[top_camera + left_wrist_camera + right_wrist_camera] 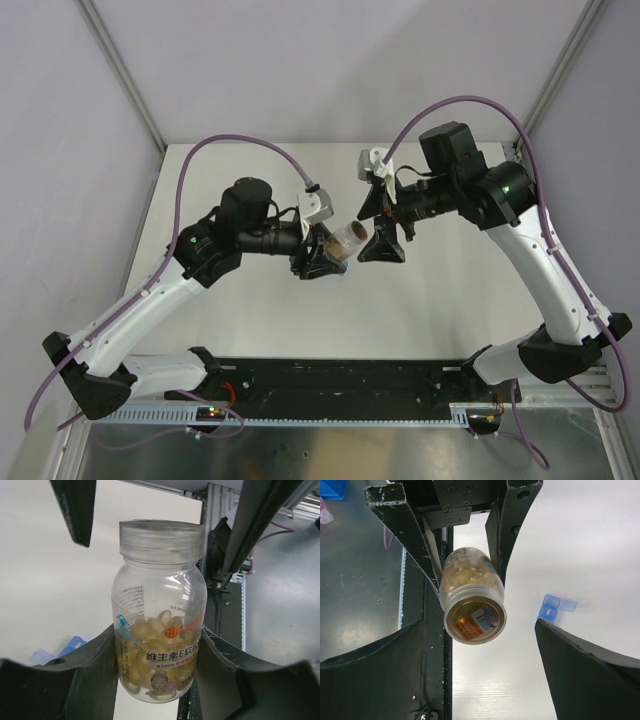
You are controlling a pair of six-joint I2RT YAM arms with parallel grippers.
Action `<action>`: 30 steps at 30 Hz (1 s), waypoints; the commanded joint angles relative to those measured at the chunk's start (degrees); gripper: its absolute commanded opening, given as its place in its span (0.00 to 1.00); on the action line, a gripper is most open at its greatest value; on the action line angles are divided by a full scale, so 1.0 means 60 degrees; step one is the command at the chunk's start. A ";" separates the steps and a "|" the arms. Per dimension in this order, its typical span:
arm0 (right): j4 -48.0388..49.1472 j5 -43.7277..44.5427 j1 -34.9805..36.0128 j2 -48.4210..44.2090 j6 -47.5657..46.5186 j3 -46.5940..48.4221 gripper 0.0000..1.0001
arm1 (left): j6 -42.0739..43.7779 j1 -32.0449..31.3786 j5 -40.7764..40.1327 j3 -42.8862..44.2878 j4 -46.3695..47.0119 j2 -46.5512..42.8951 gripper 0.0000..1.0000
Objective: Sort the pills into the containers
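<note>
A clear bottle (159,630) with a transparent screw cap (161,540) is partly filled with pale yellow pills (150,630). My left gripper (322,262) is shut on its lower body and holds it above the table, tilted with the cap toward the right arm. My right gripper (480,625) is open in front of the cap (475,617), its fingers (580,675) wide on either side and not touching it. The light-blue pill box with its containers (551,607) lies on the white table, one lid flipped open; it also shows low left in the left wrist view (60,650).
The white table (450,290) ends at a black base rail (340,385) near the arms, with a grey metal surface beyond it. Grey walls and aluminium posts close off the back and sides. A blue bin corner (332,487) sits off the table.
</note>
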 commanded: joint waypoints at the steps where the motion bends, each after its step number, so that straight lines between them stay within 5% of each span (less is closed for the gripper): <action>1: 0.0427 0.0110 -0.0260 -0.0322 0.0493 0.0244 0.96 | 0.0408 -0.0021 -0.0770 0.0281 0.0351 -0.0279 0.00; 15: 0.1792 -0.0153 -0.1377 0.0247 0.2827 0.0789 0.98 | 0.1499 -0.0807 -0.4058 -0.0064 0.0348 -0.0373 0.00; 30: 0.2316 -0.1529 -0.1271 0.1279 0.3732 0.0458 0.96 | 0.1790 -0.1406 -0.6595 -0.0037 0.0694 -0.0021 0.00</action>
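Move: The pill bottle is already held in the left fingers. Its cap sits about 3 cm ahead, 3 cm right and 3 cm above the left hand. From the open right hand, that cap lies roughly 2 cm left, 1 cm ahead and 1 cm lower, between the fingertips. The blue pill box is on the table some 12 cm ahead of the left hand, level with it sideways and about 25 cm below. Carry the bottle about 6 cm forward and slightly left in the left gripper's unchanged grip, swinging the fingers counter-clockwise some 20 degrees while rolling the cap back towards upright. Take the wide-open right gripper forward with it, easing out to the right and up about 3 cm, then back left and down to the cap, turning slightly clockwise, without closing. ##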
